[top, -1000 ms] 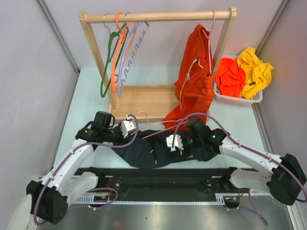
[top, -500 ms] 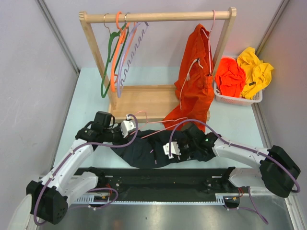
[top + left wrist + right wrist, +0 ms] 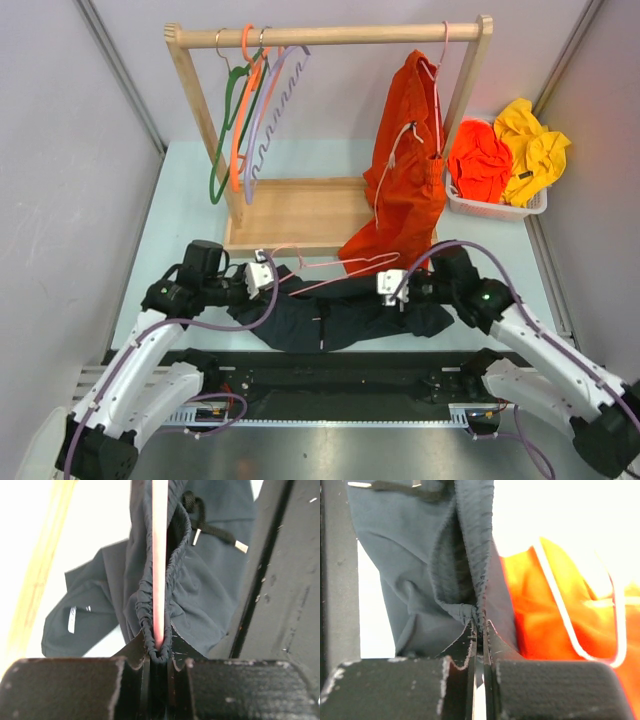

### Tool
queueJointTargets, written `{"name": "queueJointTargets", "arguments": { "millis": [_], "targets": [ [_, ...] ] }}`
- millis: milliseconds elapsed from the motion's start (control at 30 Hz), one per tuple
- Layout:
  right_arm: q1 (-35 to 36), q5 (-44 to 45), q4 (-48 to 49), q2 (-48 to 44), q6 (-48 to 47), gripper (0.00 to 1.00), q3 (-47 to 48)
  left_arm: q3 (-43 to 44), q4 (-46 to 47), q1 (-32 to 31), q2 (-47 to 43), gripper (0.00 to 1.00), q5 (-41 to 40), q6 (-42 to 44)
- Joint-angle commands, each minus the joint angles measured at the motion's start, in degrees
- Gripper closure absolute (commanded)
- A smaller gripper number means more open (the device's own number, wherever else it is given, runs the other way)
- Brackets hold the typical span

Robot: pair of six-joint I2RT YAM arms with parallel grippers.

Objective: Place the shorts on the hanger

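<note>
The dark navy shorts (image 3: 330, 315) lie stretched across the near table between both grippers. The thin pale-pink hanger (image 3: 345, 264) lies along their upper edge, its hook toward the left arm. My left gripper (image 3: 266, 280) is shut on the gathered waistband with the pink rod (image 3: 159, 555) running inside it. In the left wrist view the jaws (image 3: 159, 652) pinch only the waistband, and a white label (image 3: 71, 620) shows on the cloth. My right gripper (image 3: 392, 290) is shut on the waistband's other end (image 3: 480, 617). Dark cloth (image 3: 415, 580) hangs to the left of that grip.
A wooden rack (image 3: 330, 35) stands behind, holding green, orange and lilac hangers (image 3: 245, 110) and hanging orange shorts (image 3: 410, 170), which reach down near the right gripper. A white basket (image 3: 500, 205) with orange and yellow garments sits at back right. A black rail (image 3: 330, 370) runs along the near edge.
The right gripper has shut on the waistband and drawn back to the right. The left arm has risen slightly. The shorts are now stretched between them.
</note>
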Motion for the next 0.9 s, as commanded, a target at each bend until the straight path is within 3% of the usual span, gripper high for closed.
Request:
{"name": "queueJointTargets", "arguments": {
  "millis": [0, 267, 467, 867],
  "targets": [
    [-8.88, -3.95, -13.0, -4.58, 4.19, 1.0, 4.92, 4.26, -1.89, 0.39, -4.49, 1.0, 5.17, 3.23],
    [-28.92, -15.98, -17.4, -3.36, 7.63, 1.0, 6.95, 5.84, -3.9, 0.48, -6.08, 1.0, 6.14, 6.13],
    [-39.64, -22.84, -21.26, -0.11, 3.25, 1.0, 9.5, 5.5, -8.56, 0.48, -4.42, 1.0, 0.26, 13.95],
    [-42.3, -27.86, -30.4, 0.51, -6.08, 1.0, 15.83, 6.2, -7.69, 0.39, 6.04, 1.0, -10.82, 13.7]
  ]
}}
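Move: The left fingers already pinch one corner of the dark shorts' waistband with the hanger's left end inside. The hanger's free right end lies about 21 cm to that hand's right, 5 cm ahead and 2 cm higher. The right hand, already pinching the waistband, has this hanger end some 5 cm ahead, 4 cm to its right and 2 cm above. The red shorts' hem hangs 8 cm straight ahead, about 9 cm lower. The right hand keeps its pinch on the waistband and draws it about 8 cm to the right, past the hanger's free end, rising some 3 cm early and about 5 cm by the end, while rolling some 30 degrees about its own finger line (clockwise looking along the fingers). Against this pull the left hand keeps its hold on the other corner and hanger end, lifting about 4 cm and then sinking nearly all the way back as it turns roughly 10 degrees clockwise. ##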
